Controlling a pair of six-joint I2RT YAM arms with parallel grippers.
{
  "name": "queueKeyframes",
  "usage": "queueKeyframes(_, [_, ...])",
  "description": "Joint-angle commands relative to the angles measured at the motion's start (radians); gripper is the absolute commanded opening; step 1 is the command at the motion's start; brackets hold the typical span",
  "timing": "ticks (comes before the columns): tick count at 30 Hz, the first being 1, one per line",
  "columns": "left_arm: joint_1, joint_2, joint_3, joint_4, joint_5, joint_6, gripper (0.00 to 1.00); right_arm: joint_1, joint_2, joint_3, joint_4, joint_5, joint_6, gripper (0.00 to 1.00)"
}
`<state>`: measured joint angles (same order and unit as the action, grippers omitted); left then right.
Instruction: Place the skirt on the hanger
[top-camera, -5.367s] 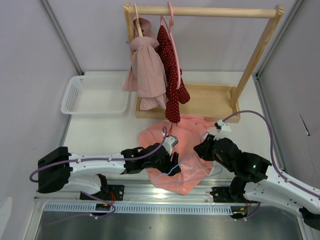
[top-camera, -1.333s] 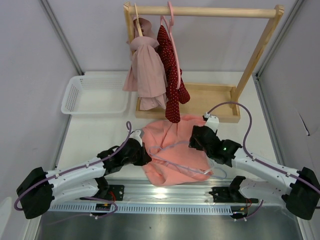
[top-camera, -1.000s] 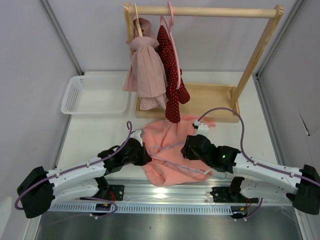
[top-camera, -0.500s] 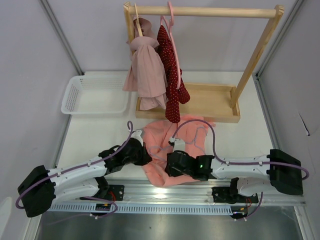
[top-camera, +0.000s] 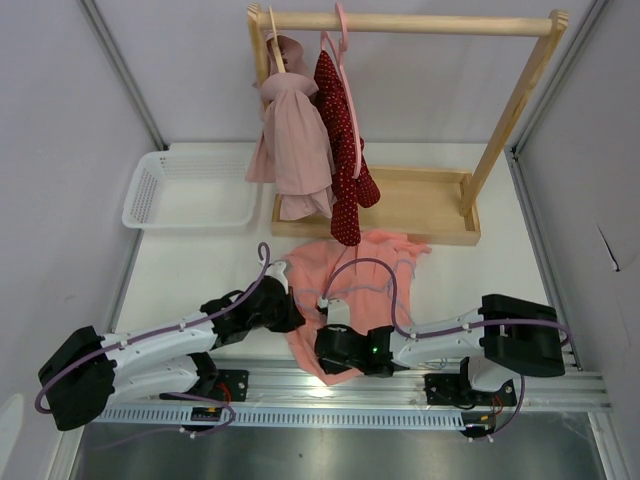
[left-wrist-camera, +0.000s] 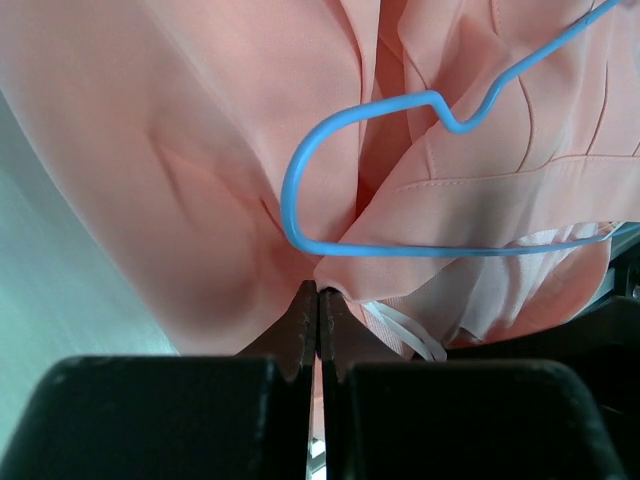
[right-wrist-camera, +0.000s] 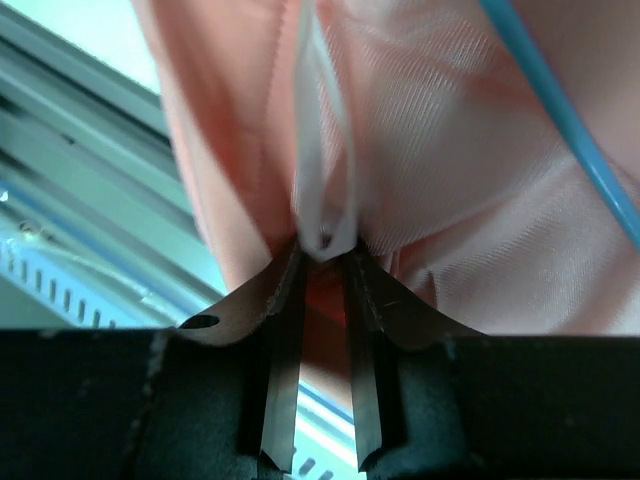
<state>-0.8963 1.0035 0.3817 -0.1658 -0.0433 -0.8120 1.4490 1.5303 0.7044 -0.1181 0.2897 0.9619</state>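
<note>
The salmon-pink skirt (top-camera: 365, 285) lies crumpled on the table in front of the rack. My left gripper (top-camera: 290, 318) sits at its left edge, and in the left wrist view the gripper (left-wrist-camera: 319, 292) is shut with a fold of the skirt (left-wrist-camera: 200, 150) pinched at the tips. The light-blue wire hanger (left-wrist-camera: 420, 96) lies on the fabric just beyond them. My right gripper (top-camera: 322, 358) is low at the skirt's near edge. In the right wrist view the gripper (right-wrist-camera: 322, 262) is part open around a white ribbon loop (right-wrist-camera: 322, 200) and skirt fabric (right-wrist-camera: 450, 200). The hanger's wire (right-wrist-camera: 560, 115) crosses at upper right.
A wooden rack (top-camera: 410, 22) on a wooden base (top-camera: 420, 205) stands behind, with a pale pink garment (top-camera: 295, 140) and a dark red dotted one (top-camera: 340, 150) hanging on it. A white basket (top-camera: 190, 190) is at far left. A metal rail (top-camera: 300, 385) runs along the near edge.
The right arm swung from the skirt's right side across to its near-left edge, and its jaws are part open around the ribbon loop. The left arm moved left and lower, and its gripper shut.
</note>
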Motion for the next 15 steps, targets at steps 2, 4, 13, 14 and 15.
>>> queueKeyframes(2, [-0.001,-0.006,0.034,0.034,0.011,0.013,0.03,0.013,0.057,0.037,0.012,0.003,0.029,0.26])
queueKeyframes(4, [-0.001,-0.014,0.034,0.035,0.020,0.016,0.06,0.011,0.068,0.049,-0.008,0.012,0.028,0.26])
queueKeyframes(13, [-0.006,-0.100,0.080,-0.052,0.036,0.069,0.31,-0.002,0.083,0.081,-0.058,0.022,0.023,0.26])
queueKeyframes(14, [-0.006,-0.111,0.086,-0.084,0.030,0.076,0.35,-0.004,0.080,0.081,-0.060,0.022,0.023,0.26])
queueKeyframes(15, [-0.006,-0.129,0.103,-0.104,0.022,0.079,0.37,-0.007,0.079,0.081,-0.063,0.023,0.023,0.26])
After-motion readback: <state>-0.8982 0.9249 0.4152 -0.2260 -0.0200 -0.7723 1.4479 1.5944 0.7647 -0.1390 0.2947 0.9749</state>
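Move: At the skirt's waist, the white loop sits between the right hand's slightly parted fingertips, about 1 cm ahead at their height. The hanger's left end is roughly 9 cm ahead and 4 cm left of that hand. From the left hand, whose closed tips are on a fold of the skirt's waist, the loop is some 5 cm back and 4 cm right; the hanger's left end is about 3 cm straight ahead, nearly level. Opening its fingers to about a third, the left hand lets go of the pinched waist fold, then rises some 2 cm straight up from the skirt. Meanwhile the right hand stays low at the white loop, easing about 1 cm to the left towards the left hand, its slightly open fingers neither closing nor widening. ##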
